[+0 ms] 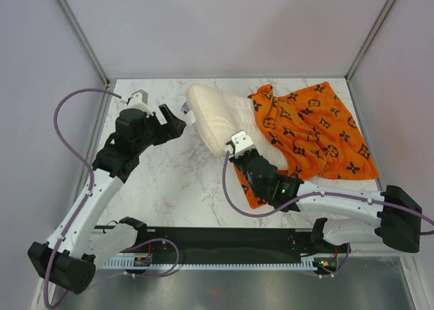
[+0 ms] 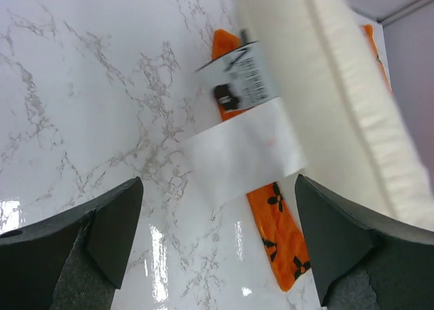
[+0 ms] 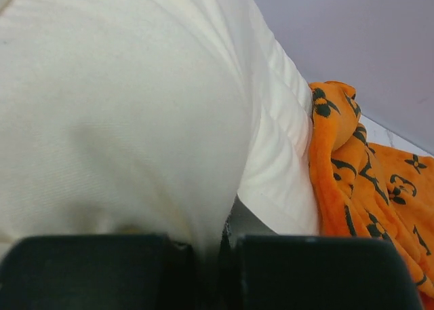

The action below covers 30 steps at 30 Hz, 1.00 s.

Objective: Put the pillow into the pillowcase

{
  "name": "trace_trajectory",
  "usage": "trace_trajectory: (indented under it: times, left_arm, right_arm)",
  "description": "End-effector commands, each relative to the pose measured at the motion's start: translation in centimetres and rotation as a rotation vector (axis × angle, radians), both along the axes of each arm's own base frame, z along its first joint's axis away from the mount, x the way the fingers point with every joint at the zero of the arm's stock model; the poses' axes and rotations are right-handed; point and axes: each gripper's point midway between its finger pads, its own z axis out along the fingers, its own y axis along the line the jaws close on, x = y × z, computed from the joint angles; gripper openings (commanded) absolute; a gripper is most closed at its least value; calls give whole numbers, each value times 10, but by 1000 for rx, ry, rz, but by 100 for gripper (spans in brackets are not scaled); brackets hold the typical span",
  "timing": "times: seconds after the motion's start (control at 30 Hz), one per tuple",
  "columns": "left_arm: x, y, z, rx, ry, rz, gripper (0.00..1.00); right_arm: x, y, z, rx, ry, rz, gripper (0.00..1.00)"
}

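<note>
The cream-white pillow (image 1: 215, 117) lies across the back of the marble table, its right end on the orange pillowcase (image 1: 315, 130) with black motifs. My right gripper (image 1: 232, 157) sits at the pillow's near edge. In the right wrist view the gripper (image 3: 210, 245) is shut on a fold of the pillow (image 3: 135, 120), with the pillowcase (image 3: 366, 181) just to the right. My left gripper (image 1: 178, 122) stands open beside the pillow's left end. In the left wrist view nothing lies between the fingers (image 2: 112, 235); the pillow (image 2: 339, 86) and its white label (image 2: 247, 120) are ahead.
An orange strip of the pillowcase (image 2: 274, 215) pokes out from under the pillow near the right arm. Grey walls with metal frame posts (image 1: 81, 32) enclose the table (image 1: 176, 181) at the back and sides. A black rail (image 1: 217, 245) runs along the near edge.
</note>
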Motion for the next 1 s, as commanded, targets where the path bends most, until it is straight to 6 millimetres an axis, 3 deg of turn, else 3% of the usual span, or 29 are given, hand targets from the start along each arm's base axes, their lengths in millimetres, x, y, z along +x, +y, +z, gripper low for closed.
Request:
trace_trajectory:
  times: [0.0, 0.17, 0.2, 0.33, 0.4, 0.43, 0.5, 0.53, 0.6, 0.63, 0.67, 0.73, 0.77, 0.87, 0.97]
  left_arm:
    - [-8, 2, -1, -69, -25, -18, 100]
    - [-8, -12, -11, -180, -23, -38, 100]
    - [-6, -18, -29, -191, 21, -51, 100]
    - [7, -44, -63, -247, 127, -79, 100]
    - [13, -61, -69, -238, 135, -91, 100]
    - [17, -72, -86, -221, 176, -84, 100]
    - [28, -87, -89, -229, 160, -74, 100]
    - [31, -97, -107, -217, 196, -71, 100]
    - [31, -130, -123, -249, 229, -81, 100]
    - [36, -131, -116, -273, 211, -64, 100]
    - [35, -147, -134, -260, 253, -73, 100]
    - [41, -160, -146, -281, 265, -46, 100]
    - [40, -169, -167, -264, 304, -41, 100]
    - [50, -190, -191, -243, 337, -34, 100]
    - [56, -195, -213, -210, 355, 6, 100]
  right_arm:
    - [1, -13, 46, 324, -16, -60, 0]
    - [5, -46, 70, 496, -27, -151, 0]
    - [4, -51, 74, 531, -30, -163, 0]
    - [2, -81, 88, 667, -56, -223, 0]
    - [3, -88, 88, 696, -56, -237, 0]
    - [4, -93, 88, 714, -56, -250, 0]
    - [4, -96, 88, 734, -54, -259, 0]
    - [4, -99, 88, 753, -54, -270, 0]
    - [6, -105, 88, 770, -60, -292, 0]
    - [6, -106, 88, 776, -61, -297, 0]
    - [6, -107, 88, 780, -63, -306, 0]
    - [7, -108, 89, 787, -67, -306, 0]
    - [7, -108, 89, 789, -65, -302, 0]
    - [6, -109, 92, 801, -70, -294, 0]
    - [6, -109, 96, 810, -73, -285, 0]
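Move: The pillowcase's left edge, mostly hidden beneath the lifted pillow, lies about 20 cm to the right of the open left gripper, 4 cm farther out and some 25 cm below. The pillow's labelled end hangs just 6 cm to the left gripper's right, 4 cm ahead and slightly lower. From the right gripper, already pinching the pillow, that pillowcase edge is roughly 7 cm ahead, 4 cm right and 21 cm down; the near orange flap lies 8 cm back, 8 cm right, equally low. Swing the right gripper about 10 cm right and 6 cm up, keeping the pillow pinched and rolling the wrist nearly 40 degrees, left side rising. Meanwhile bring the open left gripper down about 22 cm and well to the right, into the space beside the pillow, tipping its fingers more steeply down as they come close over the pillowcase's left edge. ##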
